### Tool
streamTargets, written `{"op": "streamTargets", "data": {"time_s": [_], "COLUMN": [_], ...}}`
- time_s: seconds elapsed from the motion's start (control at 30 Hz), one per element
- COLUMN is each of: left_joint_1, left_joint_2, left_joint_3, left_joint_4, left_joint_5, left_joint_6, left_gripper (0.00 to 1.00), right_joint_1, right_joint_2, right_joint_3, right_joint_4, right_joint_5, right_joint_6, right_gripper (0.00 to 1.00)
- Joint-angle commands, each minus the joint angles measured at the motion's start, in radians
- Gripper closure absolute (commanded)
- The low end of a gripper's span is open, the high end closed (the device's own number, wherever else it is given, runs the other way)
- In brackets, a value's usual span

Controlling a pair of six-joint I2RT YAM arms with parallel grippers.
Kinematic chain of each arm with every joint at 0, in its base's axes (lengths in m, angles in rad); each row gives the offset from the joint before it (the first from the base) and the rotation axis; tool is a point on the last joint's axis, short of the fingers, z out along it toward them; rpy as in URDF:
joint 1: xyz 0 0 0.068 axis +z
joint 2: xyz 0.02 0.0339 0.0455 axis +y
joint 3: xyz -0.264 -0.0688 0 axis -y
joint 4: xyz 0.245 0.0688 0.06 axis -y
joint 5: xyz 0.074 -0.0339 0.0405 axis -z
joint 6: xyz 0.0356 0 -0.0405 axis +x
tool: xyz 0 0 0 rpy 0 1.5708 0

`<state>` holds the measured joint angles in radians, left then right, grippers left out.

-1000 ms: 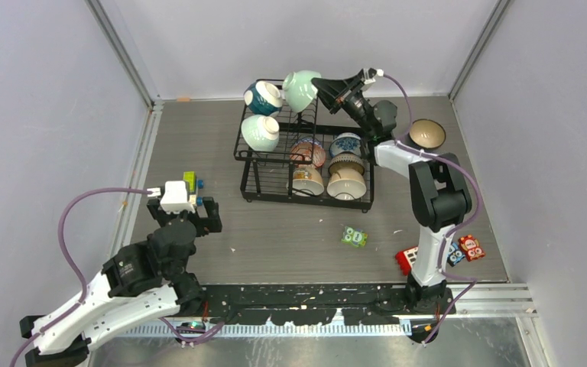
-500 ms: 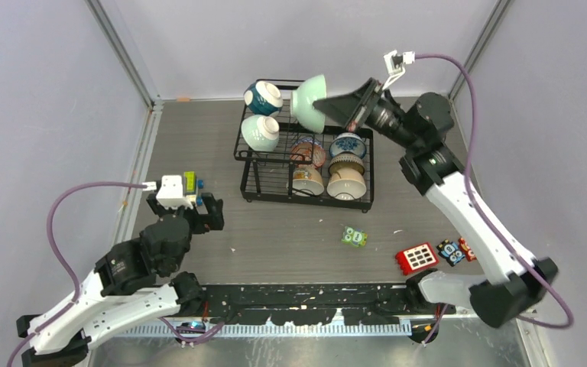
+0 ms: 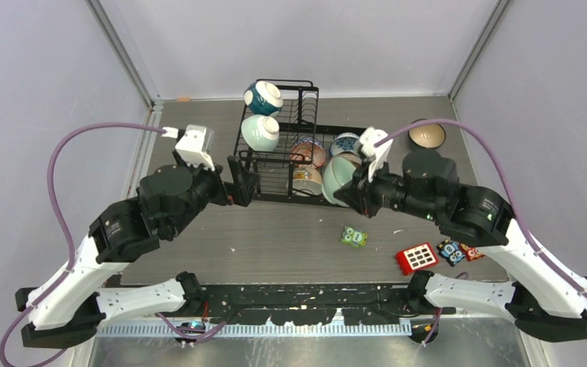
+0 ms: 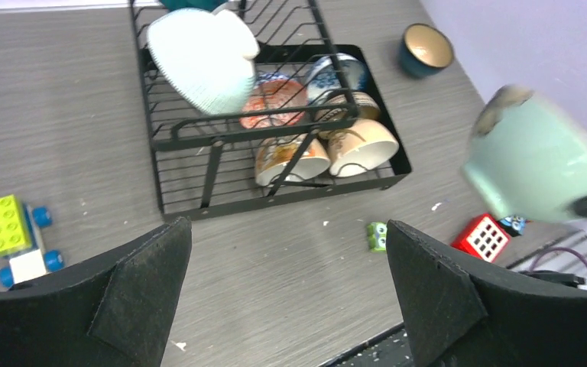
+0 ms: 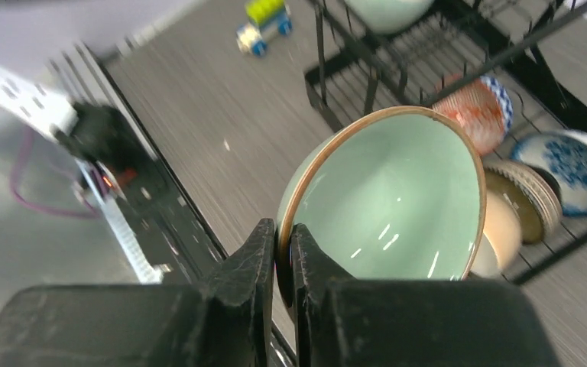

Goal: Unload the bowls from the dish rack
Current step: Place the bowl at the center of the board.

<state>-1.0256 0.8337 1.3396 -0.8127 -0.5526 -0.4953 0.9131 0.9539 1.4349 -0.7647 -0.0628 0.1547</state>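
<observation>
The black wire dish rack (image 3: 306,200) stands at the table's middle back. A teal bowl (image 3: 264,97) and a mint bowl (image 3: 261,132) lean in its upper basket. Reddish (image 3: 308,151), blue-patterned (image 3: 345,142) and cream (image 3: 306,180) bowls sit in the lower tray. My right gripper (image 5: 284,229) is shut on the rim of a mint green bowl (image 5: 397,199), held in the air by the rack's front right corner (image 3: 336,177). My left gripper (image 4: 287,237) is open and holds nothing, hovering over bare table at the rack's front left (image 3: 242,183).
A dark bowl (image 3: 426,134) stands upright on the table right of the rack. Toy blocks lie near the front: a green one (image 3: 354,236), a red one (image 3: 416,258) and small ones (image 3: 458,251). A toy car (image 4: 11,233) sits left of the rack. Walls close in on both sides.
My right arm has swung the mint green bowl from above the upper basket down to the rack's front right. My left arm has reached forward to the rack's front left corner.
</observation>
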Motion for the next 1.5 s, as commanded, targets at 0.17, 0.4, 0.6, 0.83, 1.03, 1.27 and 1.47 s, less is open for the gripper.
{"op": "streamTargets", "data": {"time_s": [0.17, 0.4, 0.6, 0.83, 1.03, 1.27, 1.47], "left_joint_1": [0.000, 0.000, -0.001, 0.000, -0.001, 0.000, -0.001], "left_joint_2": [0.162, 0.252, 0.326, 0.415, 0.489, 0.539, 0.591], "left_joint_3": [0.253, 0.324, 0.369, 0.448, 0.495, 0.524, 0.538], "left_joint_4": [-0.100, -0.143, -0.190, -0.257, -0.330, -0.429, -0.460], "left_joint_5": [0.236, 0.371, 0.512, 0.548, 0.651, 0.659, 0.655], "left_joint_6": [0.110, 0.146, 0.188, 0.221, 0.241, 0.285, 0.309], "left_gripper": [0.00, 0.00, 0.00, 0.01, 0.13, 0.17, 0.27], "right_joint_1": [0.386, 0.580, 0.748, 0.845, 0.876, 0.881, 0.888], "right_joint_2": [0.040, 0.089, 0.163, 0.262, 0.289, 0.289, 0.300], "right_joint_3": [0.051, 0.042, 0.075, 0.156, 0.163, 0.172, 0.176], "right_joint_4": [-0.190, -0.205, -0.295, -0.405, -0.441, -0.437, -0.429], "right_joint_5": [0.535, 0.645, 0.749, 0.763, 0.758, 0.723, 0.711], "right_joint_6": [-0.295, -0.381, -0.441, -0.460, -0.485, -0.484, -0.488], "right_gripper": [0.99, 0.99, 0.99, 0.99, 0.99, 0.99, 0.99]}}
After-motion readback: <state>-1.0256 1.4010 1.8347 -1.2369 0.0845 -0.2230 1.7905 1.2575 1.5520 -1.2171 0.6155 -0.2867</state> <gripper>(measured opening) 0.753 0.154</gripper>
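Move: The green bowl, already pinched by its rim in the right hand, lies about 21 cm to the left hand's right, roughly level in reach and height. From the right hand, the left gripper is some 23 cm left and 3 cm ahead. The cream bowl in the rack is about 14 cm ahead, 3 cm right and 21 cm below; the owl toy is 5 cm right, level in reach and 26 cm below. Right keeps the rim, draws back 10 cm and down, rolling; left sweeps right 12 cm towards it, partly closing. ##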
